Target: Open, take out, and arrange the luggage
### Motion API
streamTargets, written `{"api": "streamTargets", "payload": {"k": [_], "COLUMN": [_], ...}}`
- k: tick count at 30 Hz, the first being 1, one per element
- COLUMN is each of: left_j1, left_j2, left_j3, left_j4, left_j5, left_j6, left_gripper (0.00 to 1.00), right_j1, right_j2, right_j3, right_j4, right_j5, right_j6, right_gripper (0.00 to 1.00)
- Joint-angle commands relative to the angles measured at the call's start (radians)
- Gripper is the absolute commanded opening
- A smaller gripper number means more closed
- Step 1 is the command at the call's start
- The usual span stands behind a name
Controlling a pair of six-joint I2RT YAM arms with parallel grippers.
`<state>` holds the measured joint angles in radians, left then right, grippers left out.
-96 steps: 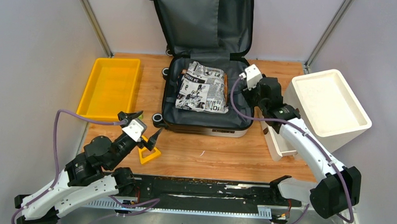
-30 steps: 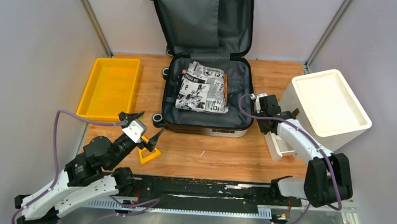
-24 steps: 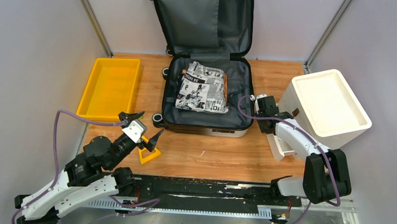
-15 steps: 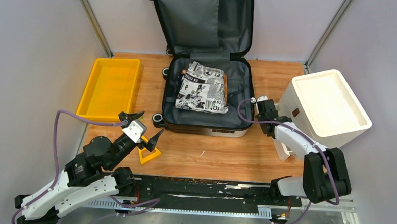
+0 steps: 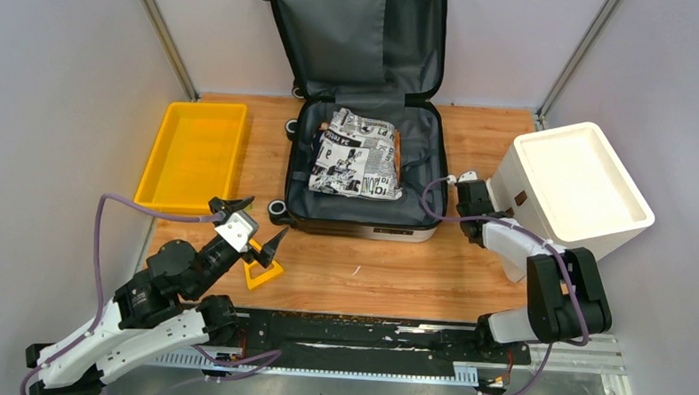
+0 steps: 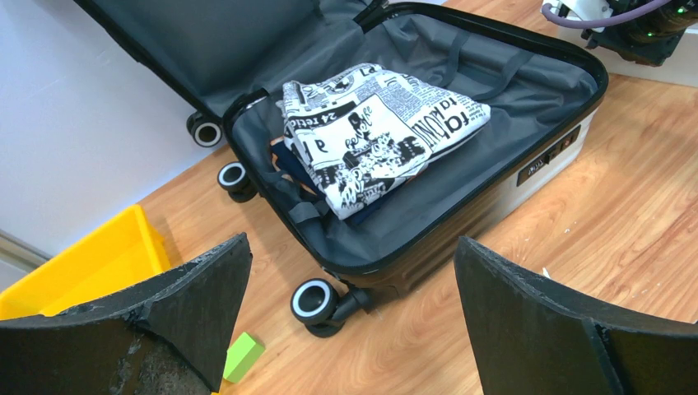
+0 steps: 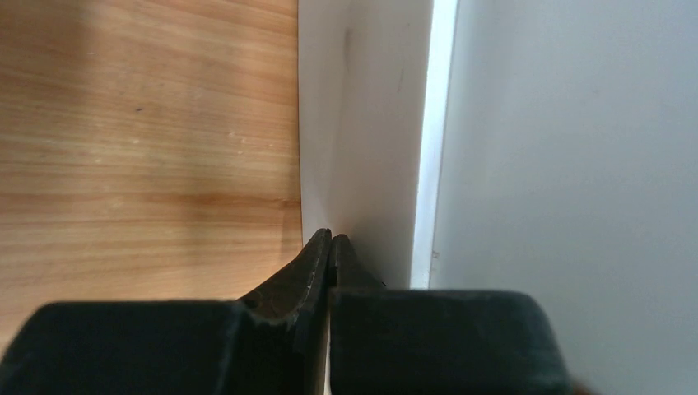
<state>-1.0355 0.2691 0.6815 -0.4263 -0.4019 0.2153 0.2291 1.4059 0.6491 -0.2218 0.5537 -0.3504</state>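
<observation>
The luggage (image 5: 363,209) lies open at the back middle of the table, its lid (image 5: 353,37) leaning against the wall and its grey lining showing. A folded newspaper-print cloth (image 5: 358,153) rests inside it. My left gripper (image 5: 260,217) hovers open off the suitcase's near left corner, nothing between its fingers. In the left wrist view that left gripper (image 6: 352,247) frames the luggage (image 6: 510,156), the cloth (image 6: 370,132) and a black wheel (image 6: 314,300). My right gripper (image 5: 469,192) sits low between the suitcase's right side and the white bin. In its own view the right gripper (image 7: 331,239) is shut and empty.
A yellow tray (image 5: 151,167) stands at the far left. The white bin (image 5: 626,196) stands at the right, its wall (image 7: 362,123) close beside my right fingers. A small yellow frame-shaped piece (image 5: 264,274) lies under my left gripper, and a green block (image 6: 243,355) lies near the wheel.
My right arm has drawn back from the suitcase's right edge, folding down toward the white bin. The left arm, suitcase and cloth have not moved.
</observation>
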Motion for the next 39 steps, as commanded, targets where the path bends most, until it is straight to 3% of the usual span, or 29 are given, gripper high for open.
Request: {"api": "streamTargets", "payload": {"k": [1, 14, 19, 21, 27, 29, 31, 33, 34, 39], "left_j1": [-0.003, -0.004, -0.003, -0.003, -0.003, -0.003, -0.003, -0.003, -0.003, -0.003], "left_j2": [-0.004, -0.003, 0.0, 0.001, 0.017, 0.028, 0.047, 0.084, 0.116, 0.254], "left_j3": [0.0, -0.001, -0.002, -0.003, -0.002, -0.002, 0.002, 0.016, 0.032, 0.146], "left_j4": [0.039, 0.04, 0.04, 0.039, 0.03, 0.029, 0.027, 0.018, 0.008, -0.036], "left_j5": [-0.005, -0.006, -0.015, -0.019, -0.033, -0.04, -0.052, -0.072, -0.092, -0.164], "left_j6": [0.014, 0.017, 0.019, 0.02, 0.022, 0.021, 0.019, 0.017, 0.014, -0.102], "left_gripper": [1.0, 1.0, 1.0, 1.0, 1.0, 1.0, 1.0, 1.0, 1.0, 1.0], "right_j1": [-0.03, -0.049, -0.004, 0.018, 0.05, 0.051, 0.051, 0.051, 0.05, 0.05], "right_j2": [0.017, 0.041, -0.011, -0.043, -0.12, -0.149, -0.172, -0.191, -0.199, -0.225], "right_j3": [-0.022, -0.018, 0.055, 0.092, 0.337, 0.418, 0.503, 0.57, 0.595, 0.68], "right_j4": [0.113, 0.141, -0.002, -0.076, -0.359, -0.407, -0.437, -0.427, -0.414, -0.382], "right_j5": [0.068, 0.055, -0.04, -0.011, -0.05, -0.094, -0.213, -0.376, -0.44, -0.637], "right_j6": [-0.041, -0.047, 0.039, 0.068, 0.176, 0.22, 0.277, 0.313, 0.321, 0.403], "right_gripper": [0.0, 0.0, 0.0, 0.05, 0.12, 0.18, 0.3, 0.94, 0.99, 1.0]}}
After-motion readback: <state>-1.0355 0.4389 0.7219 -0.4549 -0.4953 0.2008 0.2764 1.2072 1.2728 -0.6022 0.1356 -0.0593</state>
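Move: The right hand's closed fingers are down at the left face of the white drawer box, whose middle is about 14 cm to their right and 8 cm higher. The newspaper-print shirt lies roughly 33 cm left, 10 cm ahead and slightly above. The orange strip is 8 cm right of the shirt; the suitcase's right rim is 12 cm left of the hand, 9 cm ahead. From the left hand the shirt is some 21 cm ahead, 18 cm right and 21 cm below. Right hand presses the drawer, then rises about 22 cm and left towards the shirt, opening; left dips forward. ##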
